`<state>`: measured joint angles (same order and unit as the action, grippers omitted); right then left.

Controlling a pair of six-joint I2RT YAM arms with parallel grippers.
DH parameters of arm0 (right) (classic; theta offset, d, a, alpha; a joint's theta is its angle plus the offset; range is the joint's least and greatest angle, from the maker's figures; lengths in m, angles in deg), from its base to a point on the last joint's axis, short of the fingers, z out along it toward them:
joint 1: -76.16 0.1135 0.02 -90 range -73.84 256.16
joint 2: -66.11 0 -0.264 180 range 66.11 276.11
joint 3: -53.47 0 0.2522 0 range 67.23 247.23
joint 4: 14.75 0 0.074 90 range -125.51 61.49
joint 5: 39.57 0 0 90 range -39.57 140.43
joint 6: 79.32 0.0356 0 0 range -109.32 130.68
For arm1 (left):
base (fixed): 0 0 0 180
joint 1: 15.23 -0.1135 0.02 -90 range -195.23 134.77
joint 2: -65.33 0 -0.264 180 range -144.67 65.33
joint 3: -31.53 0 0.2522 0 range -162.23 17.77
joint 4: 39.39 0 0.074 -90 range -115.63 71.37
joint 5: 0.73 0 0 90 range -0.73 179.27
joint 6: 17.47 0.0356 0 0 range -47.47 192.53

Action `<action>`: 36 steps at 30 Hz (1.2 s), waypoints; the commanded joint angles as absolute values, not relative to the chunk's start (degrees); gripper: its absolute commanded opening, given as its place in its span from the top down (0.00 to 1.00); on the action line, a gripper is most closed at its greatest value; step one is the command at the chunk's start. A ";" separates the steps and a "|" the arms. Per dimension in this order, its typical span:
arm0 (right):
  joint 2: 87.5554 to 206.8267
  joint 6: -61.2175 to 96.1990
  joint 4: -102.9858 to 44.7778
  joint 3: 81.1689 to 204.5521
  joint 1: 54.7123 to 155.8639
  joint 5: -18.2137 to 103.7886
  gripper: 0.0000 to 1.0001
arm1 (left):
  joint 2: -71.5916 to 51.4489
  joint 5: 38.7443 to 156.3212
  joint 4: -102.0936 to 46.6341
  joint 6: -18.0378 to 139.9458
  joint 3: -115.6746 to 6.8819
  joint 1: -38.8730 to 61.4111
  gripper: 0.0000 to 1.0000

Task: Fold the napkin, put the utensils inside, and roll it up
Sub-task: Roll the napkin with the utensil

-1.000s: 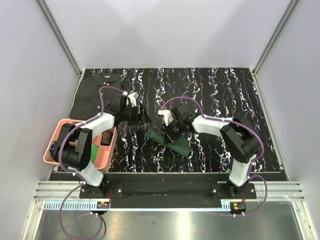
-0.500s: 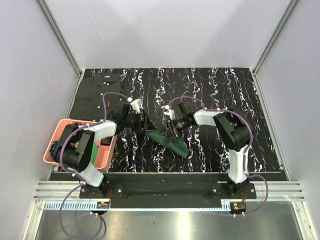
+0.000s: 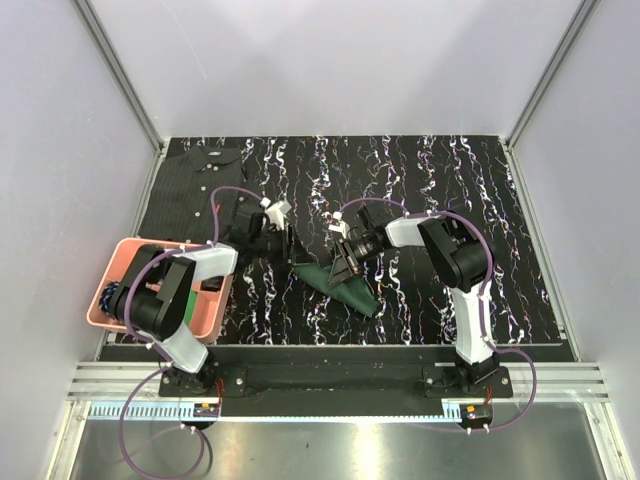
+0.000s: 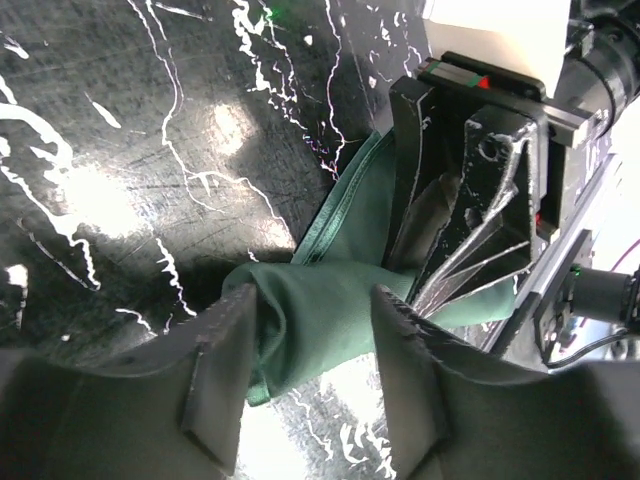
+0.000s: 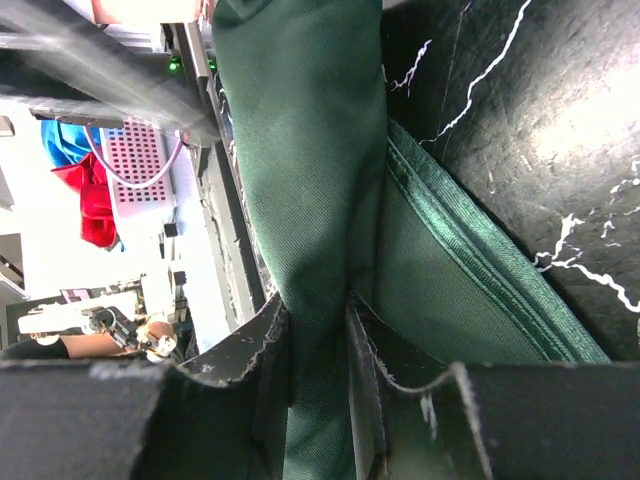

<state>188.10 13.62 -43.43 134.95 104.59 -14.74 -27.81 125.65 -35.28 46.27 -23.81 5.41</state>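
Note:
The dark green napkin [image 3: 348, 287] lies bunched into a slim, partly rolled strip on the black marbled table. My right gripper [image 3: 345, 262] is shut on a fold of the napkin [image 5: 320, 150], and cloth fills the narrow gap between its fingers [image 5: 265, 350]. My left gripper [image 3: 290, 250] stands at the strip's left end. In the left wrist view the left gripper [image 4: 315, 297] is open, with the twisted end of the napkin [image 4: 310, 330] between its two fingers [image 4: 215, 380]. The right gripper [image 4: 470, 200] faces it just behind the cloth. The utensils are hidden from every view.
A pink basket [image 3: 120, 262] holding a few items sits at the table's left edge beside the left arm. A large dark cloth [image 3: 215, 157] lies at the far left corner. Grey walls close in the table on three sides.
My left gripper has moved right to the napkin's left end and its jaws have narrowed round the cloth. The right gripper has kept its hold while its arm shifted.

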 commanded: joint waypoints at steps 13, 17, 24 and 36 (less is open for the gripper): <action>182.14 14.72 -47.75 140.00 104.29 -2.67 0.37 | -33.36 122.93 -26.25 46.43 -27.84 5.60 1.00; 175.11 14.11 -49.16 140.00 104.37 5.59 0.29 | -34.59 123.20 -25.80 45.46 -28.89 5.34 1.00; 162.81 4.27 -49.61 134.47 115.78 35.33 0.22 | -37.32 124.34 -21.67 44.94 -31.71 4.55 1.00; 164.45 -0.75 -43.27 128.48 131.97 57.89 0.22 | -40.31 126.45 -19.12 45.02 -34.34 3.05 1.00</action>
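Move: The rolled napkin's left end lies almost under the left hand, about 2 cm back, 2 cm to its right and 5 cm below. The napkin's middle is between the right fingers, some 2 cm back of that hand and level sideways; from the right hand, the left end is 8 cm to the left and 2 cm ahead. From the left hand, the pink tray is 30 cm left and 8 cm back, the dark shirt 21 cm left and 16 cm ahead. The napkin's left end is taken over by the left hand, which sinks about 4 cm onto it while its half-open fingers shut, pinching the cloth there as the wrist tilts. The right fingers open wide and let go of the roll; that hand swings up 8 cm and forward 5, then back and down over the roll to end 3 cm above its start, its fingers turned some 60 degrees from leftward to steeply down, still open. ##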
